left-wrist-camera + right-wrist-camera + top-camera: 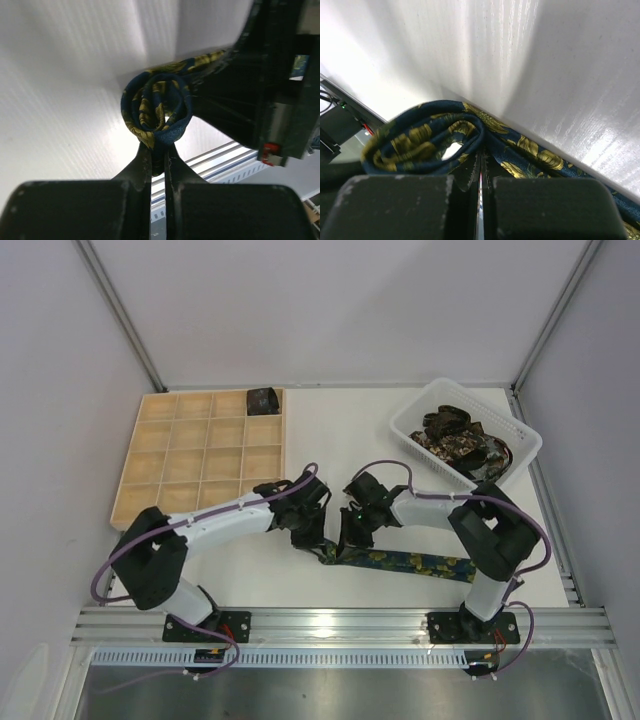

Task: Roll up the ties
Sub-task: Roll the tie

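Note:
A navy tie (410,562) with yellow-green flowers lies flat along the near part of the table, its left end coiled into a small roll (157,110). My left gripper (308,538) is shut on that roll, fabric pinched between its fingertips (159,150). My right gripper (347,538) stands right beside it, shut on the same tie (430,140) where the coil meets the flat tail (481,159). The black body of the right gripper (260,90) fills the right of the left wrist view. Several more ties (455,440) lie in the basket.
A white slotted basket (416,402) stands at the back right. A pale wooden grid tray (128,458) sits at the back left, with a dark rolled tie (263,400) in its far right cell. An aluminium rail (340,625) runs along the table's near edge.

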You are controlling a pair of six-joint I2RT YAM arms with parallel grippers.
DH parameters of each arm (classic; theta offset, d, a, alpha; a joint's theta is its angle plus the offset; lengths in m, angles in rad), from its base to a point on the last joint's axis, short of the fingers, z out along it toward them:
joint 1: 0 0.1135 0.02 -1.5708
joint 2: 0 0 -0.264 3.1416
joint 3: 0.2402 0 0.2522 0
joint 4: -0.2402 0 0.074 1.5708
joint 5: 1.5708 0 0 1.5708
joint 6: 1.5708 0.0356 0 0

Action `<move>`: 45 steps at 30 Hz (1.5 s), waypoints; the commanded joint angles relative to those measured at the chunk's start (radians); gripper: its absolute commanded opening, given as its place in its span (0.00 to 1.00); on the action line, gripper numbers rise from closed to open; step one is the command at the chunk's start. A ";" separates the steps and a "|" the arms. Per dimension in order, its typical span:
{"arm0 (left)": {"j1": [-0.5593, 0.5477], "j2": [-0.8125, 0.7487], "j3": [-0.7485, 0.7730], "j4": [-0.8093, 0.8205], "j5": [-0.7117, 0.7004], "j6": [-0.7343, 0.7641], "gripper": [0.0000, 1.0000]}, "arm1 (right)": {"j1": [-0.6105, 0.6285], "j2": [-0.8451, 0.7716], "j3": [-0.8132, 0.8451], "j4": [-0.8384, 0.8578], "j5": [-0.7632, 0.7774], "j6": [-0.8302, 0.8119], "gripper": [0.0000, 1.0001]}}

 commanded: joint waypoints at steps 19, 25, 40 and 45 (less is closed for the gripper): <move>-0.097 0.266 0.263 -0.100 0.002 -0.038 0.00 | -0.019 -0.081 0.032 -0.058 0.019 -0.001 0.00; -0.100 0.279 0.277 -0.115 -0.013 -0.030 0.00 | -0.081 -0.177 -0.034 -0.117 0.050 -0.049 0.00; -0.134 0.360 0.328 -0.076 0.034 -0.032 0.00 | -0.124 -0.134 -0.196 0.006 0.059 -0.032 0.00; -0.136 0.346 0.268 -0.011 0.057 -0.018 0.06 | -0.128 -0.139 -0.172 -0.022 0.059 -0.037 0.00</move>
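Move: The tie roll is in the left hand's shut fingers, its middle roughly 2 cm below that hand and 1 cm to its right. The right fingertips sit about 5 cm to the left hand's right and 3 cm lower. From the right hand, the tie roll lies some 3 cm to the left, level with it. The visible flat tie strip runs off rightward, its middle about 17 cm to the right hand's right, 2 cm back and 1 cm below. The tie roll stays pinched in the left fingers as that hand carries it right along the strip, quickly for the first 4 cm, then slowly while sinking, about 6.5 cm right and 2 cm down in all. The right hand, its fingers nearly shut at the tie, first holds about still, then hops up some 2 cm and rightward, coming down on the strip about 6 cm farther along. ##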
